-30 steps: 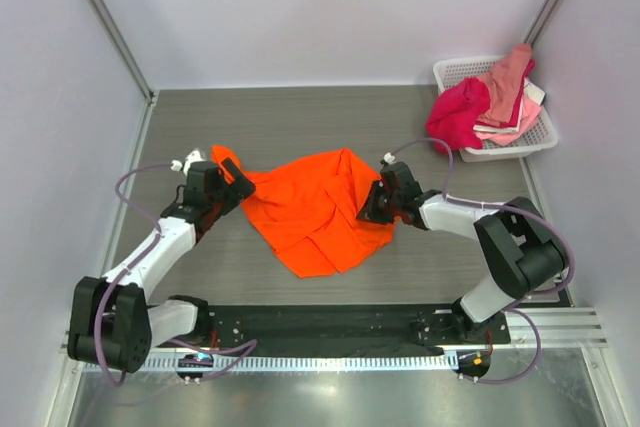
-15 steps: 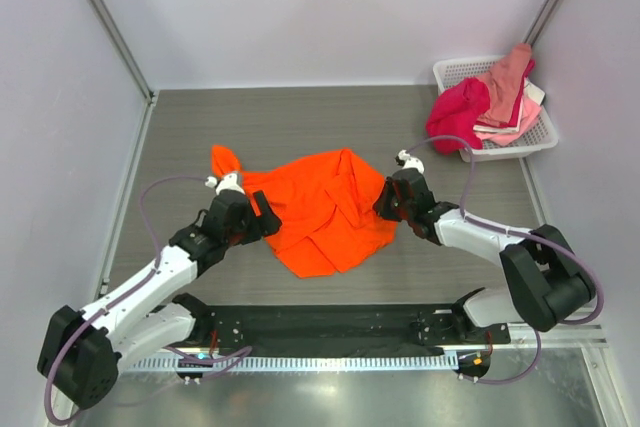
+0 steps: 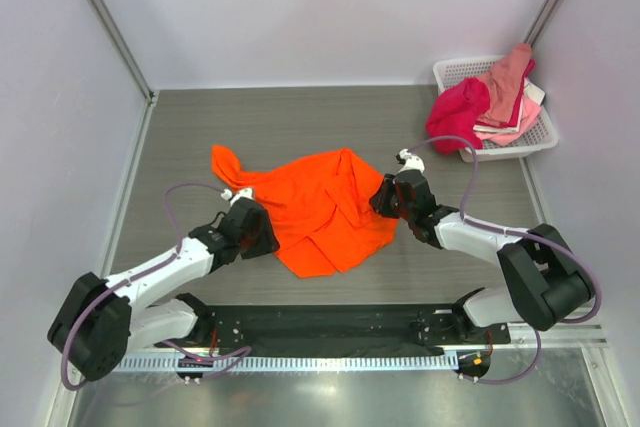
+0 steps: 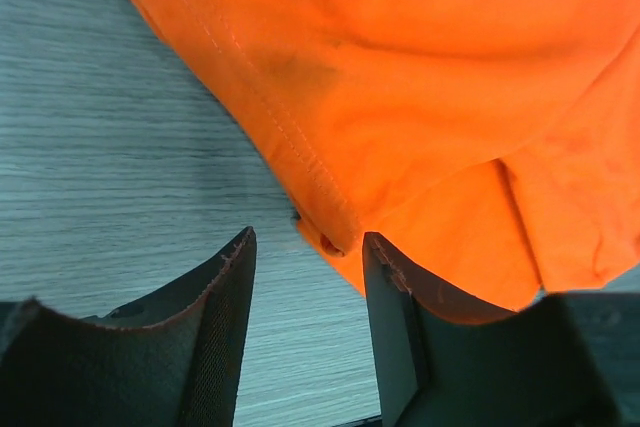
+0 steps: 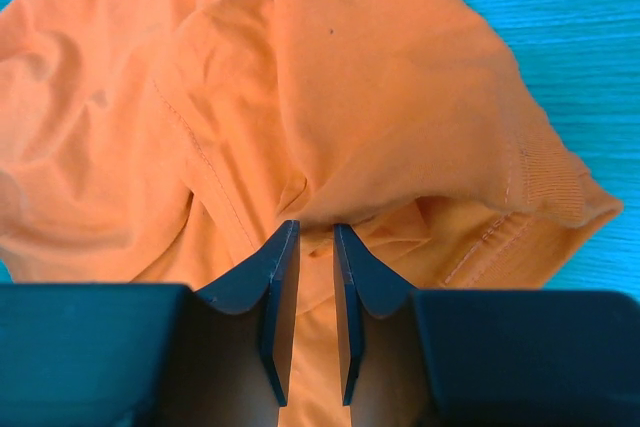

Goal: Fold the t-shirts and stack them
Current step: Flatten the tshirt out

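Observation:
A bright orange t-shirt (image 3: 320,207) lies crumpled in the middle of the grey table. My left gripper (image 3: 264,238) sits low at the shirt's lower left edge. In the left wrist view its jaws (image 4: 306,237) stand apart over bare table, and the stitched hem corner of the orange t-shirt (image 4: 420,67) lies just past the right fingertip. My right gripper (image 3: 381,200) rests on the shirt's right side. Its jaws (image 5: 316,227) are a narrow gap apart over a fold of the orange cloth (image 5: 300,77), not pinching it. More t-shirts, magenta (image 3: 458,112), salmon (image 3: 508,77) and pale pink (image 3: 505,130), are heaped in the basket.
A white lattice basket (image 3: 522,146) stands at the back right corner, against the right wall. Pale walls close in the table on the left, back and right. The black rail (image 3: 320,325) holding both arm bases runs along the near edge.
My left arm has left the shirt's left sleeve and swung down to its lower left hem, its jaws narrowing. The right gripper's jaws have loosened on the cloth.

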Motion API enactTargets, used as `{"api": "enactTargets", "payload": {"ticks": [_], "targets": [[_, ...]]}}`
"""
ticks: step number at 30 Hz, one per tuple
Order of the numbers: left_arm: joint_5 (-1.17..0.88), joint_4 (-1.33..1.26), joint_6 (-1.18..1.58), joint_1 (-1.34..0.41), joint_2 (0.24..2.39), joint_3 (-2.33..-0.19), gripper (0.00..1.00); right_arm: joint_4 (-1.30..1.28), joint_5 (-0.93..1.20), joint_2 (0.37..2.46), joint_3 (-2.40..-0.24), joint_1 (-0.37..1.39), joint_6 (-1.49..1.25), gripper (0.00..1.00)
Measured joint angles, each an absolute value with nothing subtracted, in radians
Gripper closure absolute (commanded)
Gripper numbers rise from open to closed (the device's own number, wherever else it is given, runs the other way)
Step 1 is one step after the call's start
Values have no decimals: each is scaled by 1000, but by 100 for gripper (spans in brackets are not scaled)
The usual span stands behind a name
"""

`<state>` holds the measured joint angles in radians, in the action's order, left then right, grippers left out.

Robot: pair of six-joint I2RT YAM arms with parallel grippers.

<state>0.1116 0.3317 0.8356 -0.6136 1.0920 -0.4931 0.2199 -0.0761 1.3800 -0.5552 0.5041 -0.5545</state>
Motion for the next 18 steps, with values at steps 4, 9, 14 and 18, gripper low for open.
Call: {"api": "enactTargets", "payload": {"ticks": [4, 9, 14, 18], "targets": [[104, 327, 838, -627, 1143, -493, 55, 234, -76, 1381, -550, 504, -554, 74], [94, 309, 846, -635, 1168, -493, 77, 241, -72, 1386, -546, 504, -555, 74], [86, 289, 854, -635, 1178, -497, 91, 241, -63, 1396, -546, 504, -555, 74], [87, 289, 852, -635, 1188, -517, 100, 246, -52, 1396, -546, 504, -555, 74]]}}
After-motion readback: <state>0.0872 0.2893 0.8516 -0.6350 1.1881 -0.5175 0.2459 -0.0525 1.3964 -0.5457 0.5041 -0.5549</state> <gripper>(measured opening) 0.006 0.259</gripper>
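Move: The edge of the orange t-shirt I want, the folded side hem at its near left, is almost under my open left fingers: about 1 cm to their right, level fore and aft, 2 cm below. The shirt's near corner lies roughly 8 cm to the right and 6 cm back, its far-left sleeve some 21 cm ahead and 9 cm left. From my right hand that edge is about 22 cm left, 9 cm back and 3 cm below. I sink my left hand the last 1.5 cm or so onto the shirt's near-left edge, then slide it about 1.5 cm to my right while shutting the half-open fingers fully, pinching the folded hem between the tips. With the fingers closing I ease it up by about half a centimetre. ##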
